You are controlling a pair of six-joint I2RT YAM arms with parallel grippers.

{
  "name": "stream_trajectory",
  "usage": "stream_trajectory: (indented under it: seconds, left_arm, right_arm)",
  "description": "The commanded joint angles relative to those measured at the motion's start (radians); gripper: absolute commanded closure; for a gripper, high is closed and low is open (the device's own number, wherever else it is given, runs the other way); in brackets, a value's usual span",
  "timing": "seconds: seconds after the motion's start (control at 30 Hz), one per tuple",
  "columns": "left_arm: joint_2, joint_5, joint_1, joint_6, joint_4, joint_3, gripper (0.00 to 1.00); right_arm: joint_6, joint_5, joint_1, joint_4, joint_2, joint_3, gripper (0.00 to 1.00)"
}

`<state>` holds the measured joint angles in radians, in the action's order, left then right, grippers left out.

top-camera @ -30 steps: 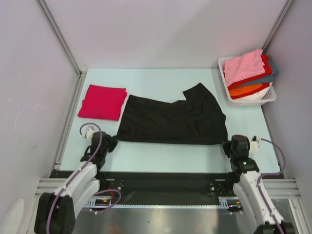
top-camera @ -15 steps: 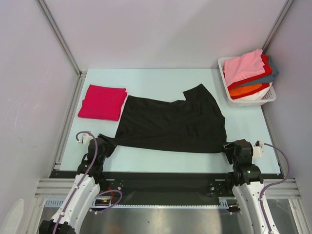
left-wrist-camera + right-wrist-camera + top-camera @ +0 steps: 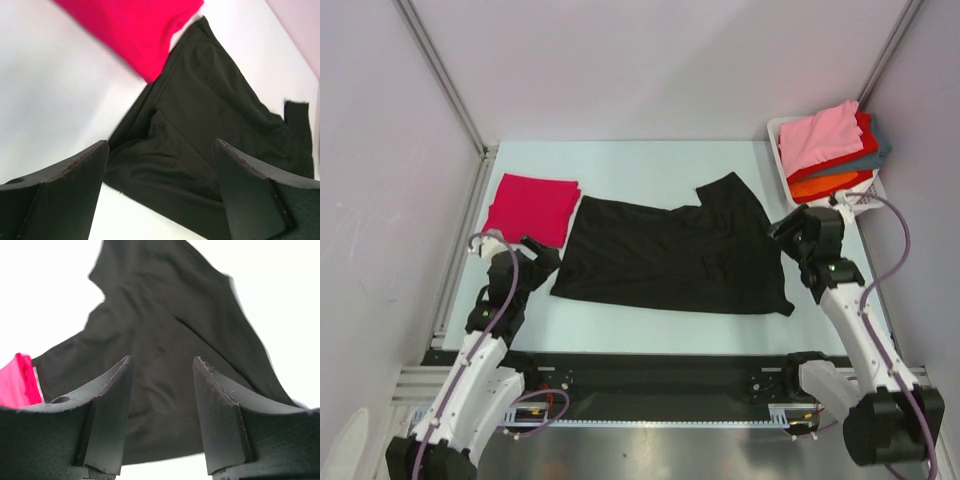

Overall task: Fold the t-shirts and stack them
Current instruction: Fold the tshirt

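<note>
A large black t-shirt (image 3: 675,255) lies spread flat across the middle of the pale table; it also shows in the left wrist view (image 3: 200,135) and the right wrist view (image 3: 165,330). A folded magenta-red t-shirt (image 3: 530,208) lies to its left, also in the left wrist view (image 3: 135,30). My left gripper (image 3: 542,256) is open and empty, just off the black shirt's near left corner (image 3: 160,150). My right gripper (image 3: 786,228) is open and empty, above the shirt's right edge (image 3: 162,365).
A white slatted basket (image 3: 865,200) at the back right holds a stack of folded shirts, pink (image 3: 820,135) on top, then red, teal and orange. Grey walls and metal rails bound the table on the left, back and right.
Both grippers let go of the black shirt's near corners and lifted away from the front edge. The left moved up toward the magenta shirt, the right up toward the basket. The shirt shifted slightly.
</note>
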<state>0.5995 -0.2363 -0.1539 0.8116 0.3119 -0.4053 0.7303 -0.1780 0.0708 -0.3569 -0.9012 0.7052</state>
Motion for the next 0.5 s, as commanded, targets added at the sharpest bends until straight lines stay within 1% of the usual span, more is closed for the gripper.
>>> stream_trajectory:
  seconds: [0.0,0.03,0.07,0.1,0.17,0.2,0.23,0.27,0.3,0.33,0.37,0.4,0.43,0.47]
  left_arm:
    - [0.141,0.091,0.008,-0.107,-0.191,-0.082,0.1]
    - [0.179,0.103,0.007,-0.121,-0.212,-0.136,0.11]
    - [0.219,0.12,0.007,-0.138,-0.247,-0.168,0.12]
    - [0.311,0.117,0.002,-0.153,-0.252,-0.202,0.12]
    - [0.406,0.152,-0.003,-0.182,-0.289,-0.3,0.12]
    - [0.498,0.152,-0.009,-0.213,-0.292,-0.338,0.12]
    - [0.555,0.153,-0.013,-0.229,-0.286,-0.422,0.14]
    - [0.604,0.152,-0.016,-0.238,-0.278,-0.466,0.14]
    - [0.644,0.155,-0.019,-0.253,-0.277,-0.501,0.15]
    - [0.731,0.16,-0.021,-0.264,-0.274,-0.571,0.15]
    - [0.767,0.161,-0.021,-0.272,-0.266,-0.605,0.15]
    - [0.833,0.163,-0.021,-0.284,-0.258,-0.636,0.15]
    - [0.859,0.172,-0.021,-0.291,-0.263,-0.679,0.15]
    - [0.891,0.184,-0.021,-0.308,-0.264,-0.7,0.15]
  right_arm:
    - [-0.149,0.104,0.006,0.143,-0.108,0.114,0.44]
    - [-0.16,0.116,0.006,0.15,-0.129,0.163,0.44]
    - [-0.169,0.115,0.007,0.153,-0.184,0.187,0.44]
    - [-0.199,0.114,0.006,0.159,-0.211,0.21,0.44]
    - [-0.222,0.106,0.006,0.151,-0.305,0.295,0.45]
    - [-0.251,0.101,0.006,0.153,-0.344,0.327,0.45]
    - [-0.262,0.104,0.006,0.157,-0.378,0.352,0.45]
    - [-0.276,0.106,0.006,0.156,-0.454,0.417,0.46]
    - [-0.287,0.104,0.006,0.154,-0.493,0.45,0.47]
    - [-0.302,0.104,0.006,0.154,-0.531,0.482,0.47]
    - [-0.304,0.106,0.007,0.159,-0.577,0.549,0.47]
    - [-0.311,0.11,0.009,0.161,-0.658,0.585,0.47]
    - [-0.322,0.106,0.011,0.159,-0.707,0.629,0.47]
    - [-0.322,0.098,0.012,0.144,-0.755,0.711,0.47]
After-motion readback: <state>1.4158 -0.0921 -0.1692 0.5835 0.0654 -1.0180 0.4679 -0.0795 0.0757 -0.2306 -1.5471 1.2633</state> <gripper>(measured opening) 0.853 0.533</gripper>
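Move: The black t-shirt's far-left corner lies about 21 cm ahead of the left hand, 5 cm to its right and 11 below. Its near-left corner is some 3 cm back, and the folded red shirt sits 17 cm ahead, 8 left. The t-shirt's far-right tip, the jutting sleeve, is about 22 cm ahead of the right hand, 7 left, 14 below; the laundry basket stands roughly 22 ahead, 13 right. Over the black t-shirt's far edge is where both empty hands head, having already let go of its near corners. The left sweeps forward about 17 cm, climbing 6 or 7 and easing right, turning some 15 degrees clockwise; the right goes 16 cm forward, rising 4, turning slightly counter-clockwise and rolling left side down. Fingers stay open, touching nothing. ##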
